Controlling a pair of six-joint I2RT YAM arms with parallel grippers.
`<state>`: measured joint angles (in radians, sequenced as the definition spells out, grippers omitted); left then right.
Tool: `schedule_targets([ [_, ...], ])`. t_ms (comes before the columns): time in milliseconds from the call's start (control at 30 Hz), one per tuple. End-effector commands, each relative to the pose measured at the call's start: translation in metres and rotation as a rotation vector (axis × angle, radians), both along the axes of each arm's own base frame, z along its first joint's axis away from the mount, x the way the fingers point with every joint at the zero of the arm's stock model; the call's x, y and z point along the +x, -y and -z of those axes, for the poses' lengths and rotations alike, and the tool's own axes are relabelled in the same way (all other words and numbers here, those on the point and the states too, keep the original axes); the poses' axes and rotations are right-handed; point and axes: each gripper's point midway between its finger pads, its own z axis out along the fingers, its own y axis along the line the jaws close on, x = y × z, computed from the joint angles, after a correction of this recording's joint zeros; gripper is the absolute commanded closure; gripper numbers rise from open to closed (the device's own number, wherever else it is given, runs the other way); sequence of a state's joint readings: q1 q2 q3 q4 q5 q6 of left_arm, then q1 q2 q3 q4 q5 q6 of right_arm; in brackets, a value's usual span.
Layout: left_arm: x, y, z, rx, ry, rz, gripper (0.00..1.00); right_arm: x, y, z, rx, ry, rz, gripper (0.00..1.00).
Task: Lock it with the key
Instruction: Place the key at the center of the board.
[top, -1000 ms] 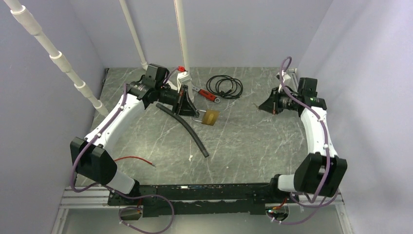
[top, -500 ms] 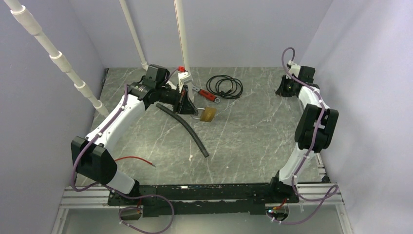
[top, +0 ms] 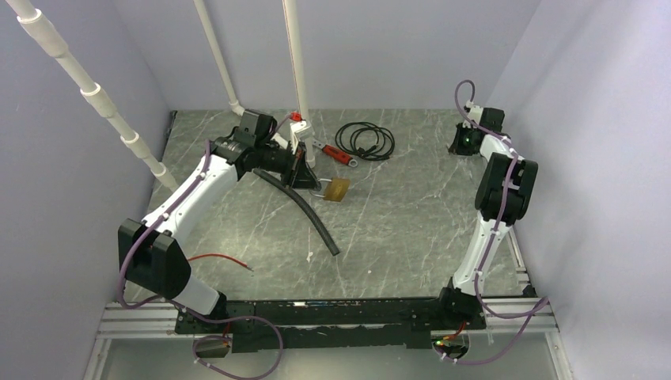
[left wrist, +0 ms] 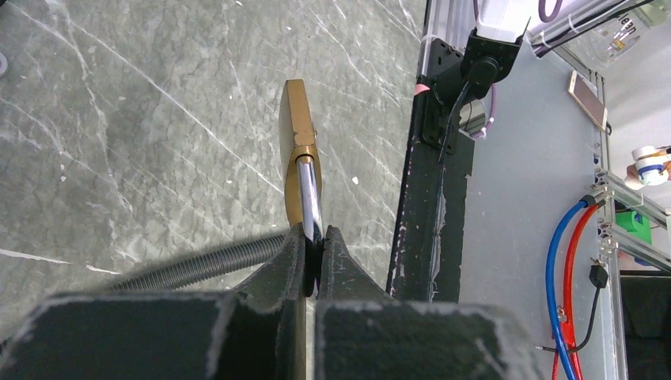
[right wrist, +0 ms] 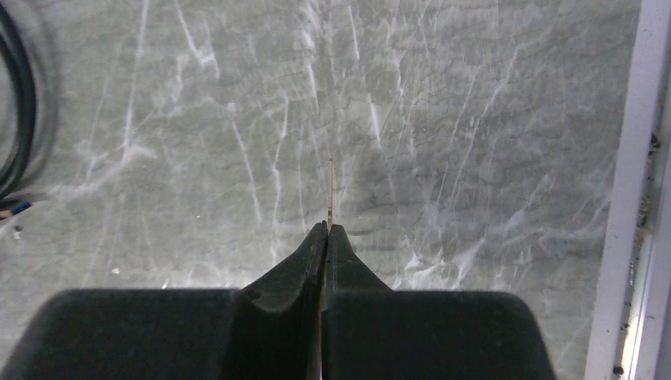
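Observation:
A brass padlock (top: 338, 190) hangs well above the marble table, left of centre. My left gripper (top: 305, 170) is shut on its steel shackle (left wrist: 310, 202). In the left wrist view the brass body (left wrist: 297, 134) sticks out edge-on beyond my left gripper (left wrist: 315, 237). My right gripper (top: 461, 141) is at the far right back of the table, near the wall. Its jaws are pressed together in the right wrist view (right wrist: 327, 228), and a thin key blade (right wrist: 331, 186) pokes out edge-on from between them, over bare table.
A black corrugated hose (top: 305, 210) lies diagonally beneath the padlock. A coiled black cable (top: 364, 141) and a red-handled tool (top: 332, 152) lie at the back. A red wire (top: 221, 260) lies front left. White pipes (top: 297, 71) rise behind the left arm.
The right arm has swung from the right middle of the table back into the far right corner, coming down close to the table. The left gripper and padlock have come down slightly.

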<state>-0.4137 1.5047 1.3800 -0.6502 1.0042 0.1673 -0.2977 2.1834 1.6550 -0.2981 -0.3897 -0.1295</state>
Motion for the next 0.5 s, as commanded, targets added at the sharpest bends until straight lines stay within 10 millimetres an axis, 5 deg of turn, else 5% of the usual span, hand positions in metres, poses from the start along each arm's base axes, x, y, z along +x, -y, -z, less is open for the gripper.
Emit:
schedule_targets([
  [0, 0.005, 0.01, -0.023, -0.076, 0.059, 0.04, 1.0, 0.025, 0.013, -0.018, -0.035, 0.072, 0.017, 1.0],
  [67, 0.006, 0.01, -0.021, -0.074, 0.05, 0.041, 1.0, 0.027, 0.012, -0.015, -0.034, 0.07, 0.008, 0.97],
  [267, 0.011, 0.012, -0.019, -0.061, 0.031, 0.041, 1.0, 0.029, 0.005, -0.037, -0.016, 0.107, -0.032, 0.52],
  [467, 0.014, 0.012, -0.021, -0.029, -0.036, -0.001, 1.0, 0.013, -0.018, -0.11, -0.032, 0.238, -0.153, 0.22],
])
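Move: Just below the shut right fingertips, which still hold the key, the patch of board it goes to lies about 3 cm ahead and 3 cm down. At board height, the cable coil's middle is some 27 cm to the right hand's left and 4 cm farther out; the red wrench is roughly 36 cm left, about level. From the left hand, that patch lies some 41 cm right, 29 cm ahead and 22 cm below. Sinking a last 1.5 cm or so while easing about 1 cm forward, the right hand brings the key to the board, opens its fingers wide to let go of it, then lifts about 2 cm off it. Meanwhile the left hand keeps its grip on the padlock's shackle and lowers it about 2 cm, drifting slightly forward. ##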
